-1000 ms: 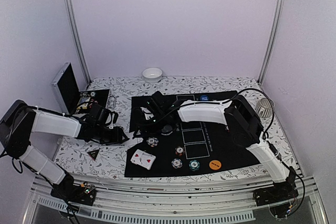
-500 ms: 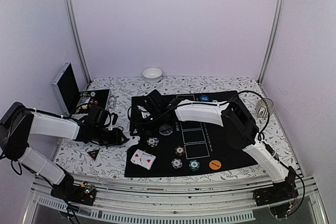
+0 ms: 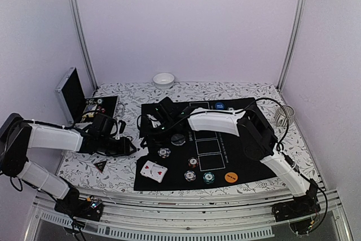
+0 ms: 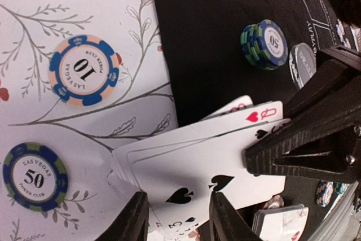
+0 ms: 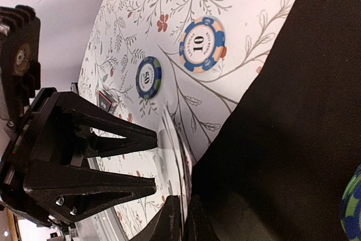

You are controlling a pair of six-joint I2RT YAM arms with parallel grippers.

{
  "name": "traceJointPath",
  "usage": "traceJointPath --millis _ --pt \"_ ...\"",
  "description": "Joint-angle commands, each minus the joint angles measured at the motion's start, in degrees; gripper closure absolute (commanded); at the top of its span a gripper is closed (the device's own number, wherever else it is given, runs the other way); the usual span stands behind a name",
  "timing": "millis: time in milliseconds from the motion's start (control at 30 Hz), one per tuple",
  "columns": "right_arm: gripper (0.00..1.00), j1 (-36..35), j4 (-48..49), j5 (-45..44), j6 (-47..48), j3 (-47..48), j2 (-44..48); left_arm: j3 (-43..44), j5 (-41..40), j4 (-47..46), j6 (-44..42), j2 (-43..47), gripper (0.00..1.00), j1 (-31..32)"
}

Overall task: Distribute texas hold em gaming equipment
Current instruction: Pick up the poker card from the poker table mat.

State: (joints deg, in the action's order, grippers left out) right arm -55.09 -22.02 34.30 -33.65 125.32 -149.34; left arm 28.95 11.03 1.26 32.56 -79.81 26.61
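My left gripper (image 4: pixel 177 218) is open beside a pack of face-up playing cards (image 4: pixel 214 162), hovering over the mat's left edge. The top cards fan out, showing spades and a queen of hearts. My right gripper (image 5: pixel 185 218) is shut on the far edge of that fan (image 5: pixel 179 162), and its black fingers (image 4: pixel 304 139) show at the right of the left wrist view. Below on the floral cloth lie a 10 chip (image 4: pixel 84 70) and a 50 chip (image 4: pixel 35 176). A green-blue chip stack (image 4: pixel 264 44) stands on the black mat (image 3: pixel 248 156). In the top view the two grippers meet near the left gripper (image 3: pixel 128 147).
Two face-up cards (image 3: pixel 153 170), several chips (image 3: pixel 192 162), an orange disc (image 3: pixel 230 177) and a blue button (image 3: pixel 219 105) lie on the mat. A triangle marker (image 3: pixel 101 165) lies front left. The open silver case (image 3: pixel 70 91) stands back left, the white bowl (image 3: pixel 163 79) behind.
My right gripper has stayed by the left gripper, shut on the edge of the fanned cards. The left gripper has stayed almost still beside the pack.
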Motion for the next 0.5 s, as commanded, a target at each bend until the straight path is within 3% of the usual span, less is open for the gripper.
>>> traceJointPath --millis 0,200,367,467 --pt "0.98 -0.06 -0.14 0.07 1.15 -0.23 2.17 -0.20 -1.06 1.19 -1.32 3.29 0.61 0.18" --pt "0.98 1.37 -0.86 0.00 4.43 -3.52 11.24 2.03 -2.24 3.23 -9.51 17.92 0.53 1.48" --pt "0.98 4.68 -1.29 -3.21 7.07 -10.78 23.66 7.30 -4.31 5.27 -19.56 29.38 0.33 6.28" --pt "0.98 6.72 -1.19 -4.80 7.96 -16.19 30.15 10.81 -1.36 6.56 -27.24 32.70 0.20 8.96"
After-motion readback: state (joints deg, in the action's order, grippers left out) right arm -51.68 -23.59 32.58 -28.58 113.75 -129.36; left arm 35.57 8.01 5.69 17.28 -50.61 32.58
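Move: The right hand already pinches the fanned poker cards at one end; their middle lies about 4 cm to its left and 1 cm back. From it, the face-up card pile on the mat lies some 9 cm back and 2 cm right, the near chip stack 6 cm right and 2 cm back, both about 4 cm lower. The held cards' middle is roughly 2 cm ahead and 3 cm right of the left hand. Right hand lifts the pinched cards some 12 cm, drifting right, while left hand rises 20 cm and opens. ##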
